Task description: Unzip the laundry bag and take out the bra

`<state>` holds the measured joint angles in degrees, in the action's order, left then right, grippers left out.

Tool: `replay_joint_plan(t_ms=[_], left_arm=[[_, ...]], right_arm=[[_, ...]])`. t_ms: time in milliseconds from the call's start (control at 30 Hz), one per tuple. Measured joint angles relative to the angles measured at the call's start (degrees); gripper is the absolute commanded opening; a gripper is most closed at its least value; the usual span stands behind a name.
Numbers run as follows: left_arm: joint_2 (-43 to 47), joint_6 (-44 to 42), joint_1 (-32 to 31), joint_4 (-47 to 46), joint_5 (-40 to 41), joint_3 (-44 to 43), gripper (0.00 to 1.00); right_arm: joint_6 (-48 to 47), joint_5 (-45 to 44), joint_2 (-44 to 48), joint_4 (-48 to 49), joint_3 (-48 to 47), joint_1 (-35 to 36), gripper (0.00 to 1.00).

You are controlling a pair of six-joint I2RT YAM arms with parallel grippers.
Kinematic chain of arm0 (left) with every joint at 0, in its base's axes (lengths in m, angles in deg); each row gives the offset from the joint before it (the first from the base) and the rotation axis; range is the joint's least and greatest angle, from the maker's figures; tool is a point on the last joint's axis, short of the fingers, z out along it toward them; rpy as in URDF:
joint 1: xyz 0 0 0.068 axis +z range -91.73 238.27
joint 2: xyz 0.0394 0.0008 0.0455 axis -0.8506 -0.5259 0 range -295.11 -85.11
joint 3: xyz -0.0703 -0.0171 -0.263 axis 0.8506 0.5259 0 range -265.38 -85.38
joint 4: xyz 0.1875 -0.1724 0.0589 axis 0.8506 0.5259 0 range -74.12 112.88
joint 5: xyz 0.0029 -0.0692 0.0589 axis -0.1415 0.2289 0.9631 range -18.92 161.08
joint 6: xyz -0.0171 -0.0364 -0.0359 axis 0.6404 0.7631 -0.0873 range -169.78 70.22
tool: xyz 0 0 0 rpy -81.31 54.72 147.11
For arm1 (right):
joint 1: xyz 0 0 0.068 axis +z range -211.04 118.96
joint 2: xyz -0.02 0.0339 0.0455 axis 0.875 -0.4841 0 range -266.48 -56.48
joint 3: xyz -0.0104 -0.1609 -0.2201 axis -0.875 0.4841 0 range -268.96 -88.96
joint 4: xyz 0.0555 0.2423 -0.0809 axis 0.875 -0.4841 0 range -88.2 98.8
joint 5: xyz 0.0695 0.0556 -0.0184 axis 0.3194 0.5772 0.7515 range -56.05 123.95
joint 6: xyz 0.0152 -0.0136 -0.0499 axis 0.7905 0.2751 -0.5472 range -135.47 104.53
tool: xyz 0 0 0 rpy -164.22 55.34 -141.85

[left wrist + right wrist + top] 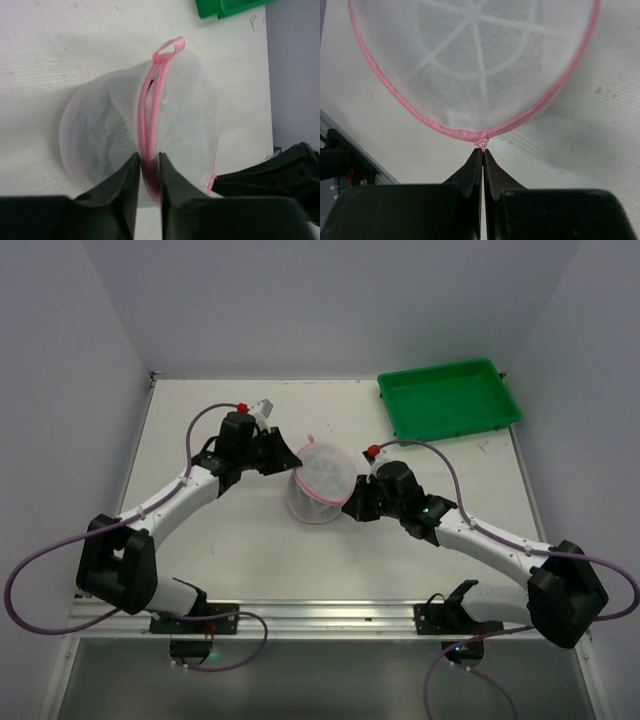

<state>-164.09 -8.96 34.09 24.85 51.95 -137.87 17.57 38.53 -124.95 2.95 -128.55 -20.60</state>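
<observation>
The laundry bag (320,483), a round pouch of white mesh with pink zipper trim, stands upright at the table's middle between both arms. From the left, my left gripper (291,463) (148,162) is slightly open around the pink zipper seam (147,125) at the bag's rim. On the bag's right side, my right gripper (351,502) (482,152) is shut on the small pink zipper pull (482,143) at the lower edge of the bag's round face (480,65). A pink hanging loop (170,48) sticks out at the far end of the seam. The bra is hidden; I cannot make it out through the mesh.
A green tray (450,400) (225,6) stands at the table's back right corner. Grey walls close in the table on three sides. The metal rail (320,615) carrying the arm bases runs along the near edge.
</observation>
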Motion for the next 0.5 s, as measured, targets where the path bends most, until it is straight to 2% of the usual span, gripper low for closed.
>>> replay_joint_plan(t_ms=[33,67,133,167,233,267,367,500], left_arm=[[-1.46,-0.79,0.66,0.52,-0.09,-1.84,0.34],[-2.93,-1.53,1.4,0.83,-0.11,-3.76,0.45],[-5.73,-2.75,2.84,1.16,-0.17,-7.43,0.6],[-6.67,-3.04,3.56,1.03,-0.26,-8.81,0.81],[-6.95,-3.21,4.57,0.44,-0.39,-9.38,0.96],[-6.47,-2.95,5.05,0.52,-0.28,-9.14,1.0],[-2.54,-2.19,5.86,0.61,1.49,-5.95,1.0],[7.04,0.26,6.29,2.21,4.83,1.64,1.0]], right_arm=[[0.42,1.38,-1.03,1.2,-0.02,0.2,0.0],[1.01,2.71,-2.4,2.45,-0.04,0.55,0.0],[2.47,4.57,-5.51,4.37,-0.79,1.53,0.0],[3.43,5.46,-7.54,5.27,-1.64,2.36,0.0],[5.49,7.13,-11.26,8.24,-3.67,4.22,0.0],[6.43,7.74,-12.63,9.7,-4.72,5.11,0.0],[8.66,8.48,-15.47,13.6,-8.22,7.48,0.0],[10.97,8.48,-17.57,18.88,-11.67,9.4,0.0]])
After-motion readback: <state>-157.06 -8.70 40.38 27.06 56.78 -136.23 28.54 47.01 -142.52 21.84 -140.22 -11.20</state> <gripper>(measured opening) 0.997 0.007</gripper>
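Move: The left fingers, barely parted, straddle the bag's pink zip edge. The loop tab stands about 6 cm ahead and 3 cm right of that hand, and the bag's middle some 4 cm back, 5 cm right and 6 cm below. The right fingers hold the zip pull; from them the straddled zip edge is about 9 cm ahead, 11 cm left and 3 cm up, the bag's middle 5 cm ahead, 6 cm left and 3 cm below. Keeping its pinch on the zip pull, the right hand draws it some 13 cm left along the bag's near side, dipping slightly, then rising to end 4 to 5 cm higher, its left side rolling up as it swings counter-clockwise. The left hand lets go of the zip edge and opens wide, reaching about 5 cm forward, then sweeping back and some 5 cm left, a little higher. ##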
